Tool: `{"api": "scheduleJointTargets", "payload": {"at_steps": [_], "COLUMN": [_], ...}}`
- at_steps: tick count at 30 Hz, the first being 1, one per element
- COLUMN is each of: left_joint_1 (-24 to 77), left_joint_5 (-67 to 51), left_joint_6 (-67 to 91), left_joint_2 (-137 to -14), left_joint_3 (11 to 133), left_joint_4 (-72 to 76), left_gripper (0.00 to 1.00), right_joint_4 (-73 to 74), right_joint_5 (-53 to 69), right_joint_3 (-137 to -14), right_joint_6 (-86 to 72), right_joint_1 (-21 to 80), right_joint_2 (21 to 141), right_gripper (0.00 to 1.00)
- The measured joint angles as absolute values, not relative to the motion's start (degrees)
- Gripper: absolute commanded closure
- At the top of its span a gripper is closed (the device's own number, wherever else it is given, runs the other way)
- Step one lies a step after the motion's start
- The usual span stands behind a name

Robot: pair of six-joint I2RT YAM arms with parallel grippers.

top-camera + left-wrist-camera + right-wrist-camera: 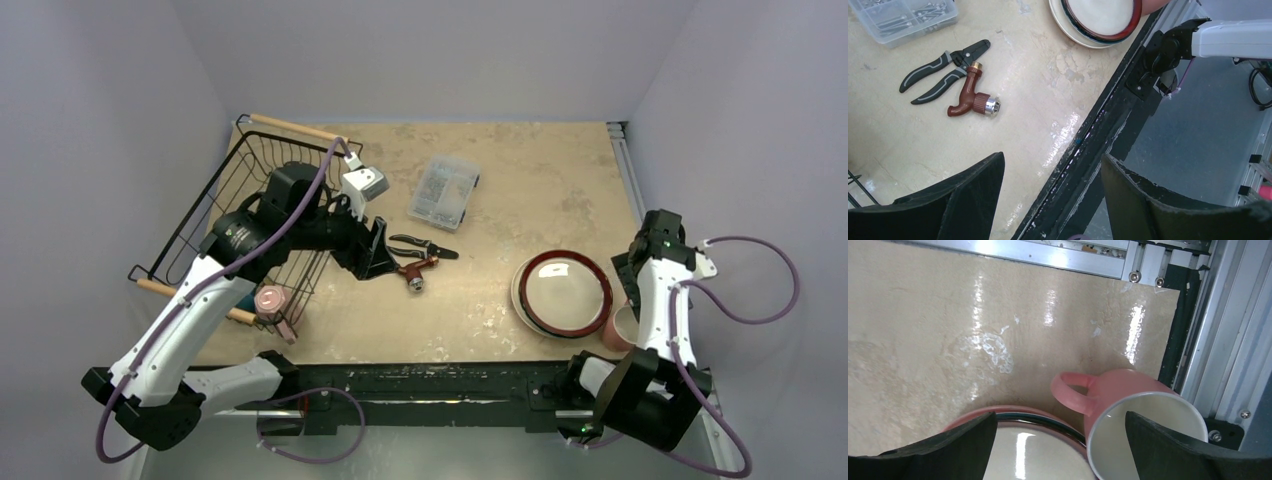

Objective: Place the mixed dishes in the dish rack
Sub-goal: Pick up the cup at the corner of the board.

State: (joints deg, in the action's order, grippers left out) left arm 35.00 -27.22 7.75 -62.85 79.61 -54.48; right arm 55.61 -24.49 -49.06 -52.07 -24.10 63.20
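The black wire dish rack (215,215) with wooden handles stands at the far left. A pink mug (270,300) sits at its near corner. A stack of plates (562,292), the top one red-and-black rimmed, lies at the right. A second pink mug (1120,390) stands upright beside the stack, handle pointing to the back. My right gripper (1060,422) hangs open over both: one finger above the plate (1043,450), the other over the mug's mouth. My left gripper (1053,165) is open and empty above the table's near edge, right of the rack.
Black pliers (943,70) and a brown tap (970,97) lie mid-table ahead of the left gripper. A clear compartment box (444,190) of small parts sits further back. The metal frame rail (1218,340) runs to the right of the right mug.
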Motion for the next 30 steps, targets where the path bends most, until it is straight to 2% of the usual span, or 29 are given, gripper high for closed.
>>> {"api": "scheduleJointTargets", "payload": {"at_steps": [14, 18, 23, 26, 30], "left_joint_1": [36.2, 36.7, 36.9, 36.9, 36.9], "left_joint_5": [-27.8, -27.9, -27.6, -27.1, -26.2], "left_joint_6": [7.9, 7.9, 7.7, 7.3, 6.2], "left_joint_2": [-56.9, -54.8, -53.9, -53.9, -53.9], "left_joint_3": [74.9, 72.8, 72.0, 72.0, 72.0], "left_joint_4": [-54.1, -53.9, -53.7, -53.7, -53.9], "left_gripper": [0.30, 0.30, 0.29, 0.29, 0.29], "right_joint_4": [53.9, 53.3, 53.2, 53.2, 53.4], "right_joint_5": [-18.9, -17.8, -17.0, -16.4, -16.8], "right_joint_3": [-47.7, -47.7, -47.6, -47.5, -47.3], "right_joint_6": [-60.8, -59.7, -56.3, -54.7, -53.0], "right_joint_1": [-28.3, -28.6, -28.6, -28.6, -28.6], "right_joint_2": [66.9, 66.8, 66.8, 66.8, 66.8], "right_gripper": [0.01, 0.06, 0.22, 0.24, 0.38]}}
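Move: The pink cup at the corner of the board stands about 7 cm back from my right hand, neither left nor right of it, its middle roughly 5 cm below. The stacked plates are centred some 12 cm to the left of this hand, 1 cm ahead and 8 cm lower. From my left hand, the cup is far off: roughly 52 cm to the right, 6 cm back and 25 cm down. After a small further rise forward, I lower my wide-open right hand about 3 cm, tipping its fingers some 10 degrees nearer vertical, so that the finger nearer my base goes down inside the cup's mouth while the other stays outside, by the plates. Then I hold that height and begin closing, to about three quarters open. Meanwhile I draw my empty left hand back about 3 cm. ##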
